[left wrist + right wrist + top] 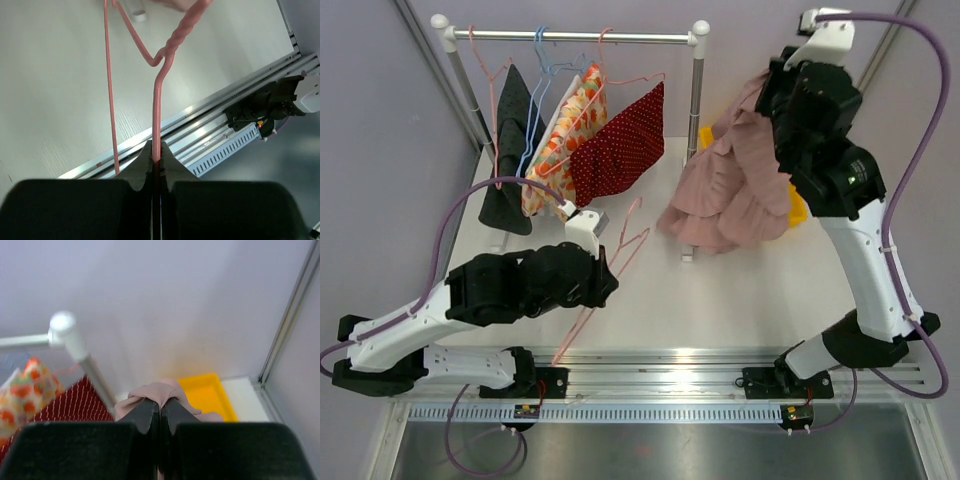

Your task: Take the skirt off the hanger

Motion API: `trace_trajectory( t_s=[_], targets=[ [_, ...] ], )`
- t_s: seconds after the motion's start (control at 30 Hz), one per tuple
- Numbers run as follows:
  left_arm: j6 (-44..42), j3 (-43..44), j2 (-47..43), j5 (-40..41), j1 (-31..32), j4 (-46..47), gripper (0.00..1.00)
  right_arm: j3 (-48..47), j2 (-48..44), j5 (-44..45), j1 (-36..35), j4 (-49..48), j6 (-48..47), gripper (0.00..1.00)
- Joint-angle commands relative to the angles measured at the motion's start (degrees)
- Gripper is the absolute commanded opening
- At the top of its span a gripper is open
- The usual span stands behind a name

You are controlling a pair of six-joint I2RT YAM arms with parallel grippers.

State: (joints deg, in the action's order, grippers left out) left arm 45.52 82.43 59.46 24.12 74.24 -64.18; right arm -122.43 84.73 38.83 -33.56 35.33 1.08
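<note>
The pink skirt (725,195) hangs in a bunch from my right gripper (767,97), which is shut on a fold of its upper edge; its lower ruffles hang clear of the table. In the right wrist view the pink fabric (161,391) bulges out over the closed fingertips of the right gripper (160,405). The bare pink wire hanger (620,250) is apart from the skirt, slanting over the table's near middle. My left gripper (608,283) is shut on it. The left wrist view shows the hanger (158,95) pinched upright in the left gripper (156,152).
A clothes rack (570,36) at the back left carries a black garment (510,150), a floral one (565,135) and a red dotted one (620,150) on hangers. A yellow bin (205,390) sits behind the skirt at the back right. A metal rail (670,372) lines the near edge.
</note>
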Motion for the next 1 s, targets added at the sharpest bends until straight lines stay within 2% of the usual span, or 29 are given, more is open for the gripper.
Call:
trace_trajectory(
  t_s=[0.0,0.13,0.5,0.6,0.7,0.73,0.77,0.8,0.87,0.9,0.97],
  targets=[
    [-2.2,3.5,-0.1,9.1,0.3,3.2,0.00,-10.5,6.4,-4.2,5.2,-0.3,-8.5,0.00],
    [-7.4,8.9,5.4,13.6,-0.5,2.5,0.00,-22.9,15.7,-8.1,10.9,1.0,-5.4,0.00],
    [-17.6,15.1,14.4,6.6,-16.1,12.3,0.00,-24.3,28.4,-20.4,20.4,-3.9,2.0,0.00],
    [-19.5,19.0,16.9,3.9,-20.0,14.3,0.00,-22.8,29.4,-21.7,22.7,-5.4,3.5,0.00],
    [-22.0,24.8,21.2,1.5,-22.8,16.5,0.00,-13.4,28.6,-21.8,24.5,-8.3,6.9,0.00],
    [-23.0,27.1,23.6,0.9,-24.0,17.0,0.00,-6.6,27.4,-22.0,25.0,-8.4,8.3,0.00],
    [-23.5,31.3,25.1,0.3,-24.7,17.2,0.00,-4.2,27.2,-23.2,25.6,-7.3,10.5,0.40],
    [-24.3,33.9,26.5,-0.7,-25.2,17.2,0.00,-2.7,27.4,-25.6,27.0,-2.7,15.1,0.99],
    [-24.9,38.7,31.1,-2.1,-27.0,16.8,0.00,2.4,27.6,-27.8,27.1,1.0,18.9,0.99],
    [-25.1,43.9,34.5,-3.8,-28.3,16.5,0.00,9.5,25.4,-29.4,27.1,0.5,21.4,0.99],
    [-25.0,48.8,37.4,-5.4,-29.6,16.0,0.00,19.2,21.1,-33.8,27.1,-3.8,23.8,0.99]
  ],
)
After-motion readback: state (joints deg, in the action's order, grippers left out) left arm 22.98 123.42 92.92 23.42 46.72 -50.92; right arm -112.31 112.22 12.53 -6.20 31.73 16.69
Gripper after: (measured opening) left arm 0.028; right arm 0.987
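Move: About 22 cm ahead of the right hand, 8 cm to its right and some 51 cm below lies the yellow box that the already pinched skirt is bound for; the rack's right post stands 13 cm ahead, 11 cm left, its middle 26 cm lower. From the left hand, which still holds the bare hanger, the free stretch of rail is some 38 cm ahead, 7 cm right and 26 cm up, with the red dotted cloth 34 cm ahead, straight in line and 5 cm higher. Swinging the skirt outward over the yellow box, the right hand goes some 20 cm forward and a little right, rising briefly, then sinks nearly 30 cm below its starting height, tips down about 30 degrees and opens wide late in the descent to let go. The left hand, fingers staying shut, carries the bare hanger forward about 22 cm and up 12 cm towards the rail, tilting its fingers upward and turning counter-clockwise. ##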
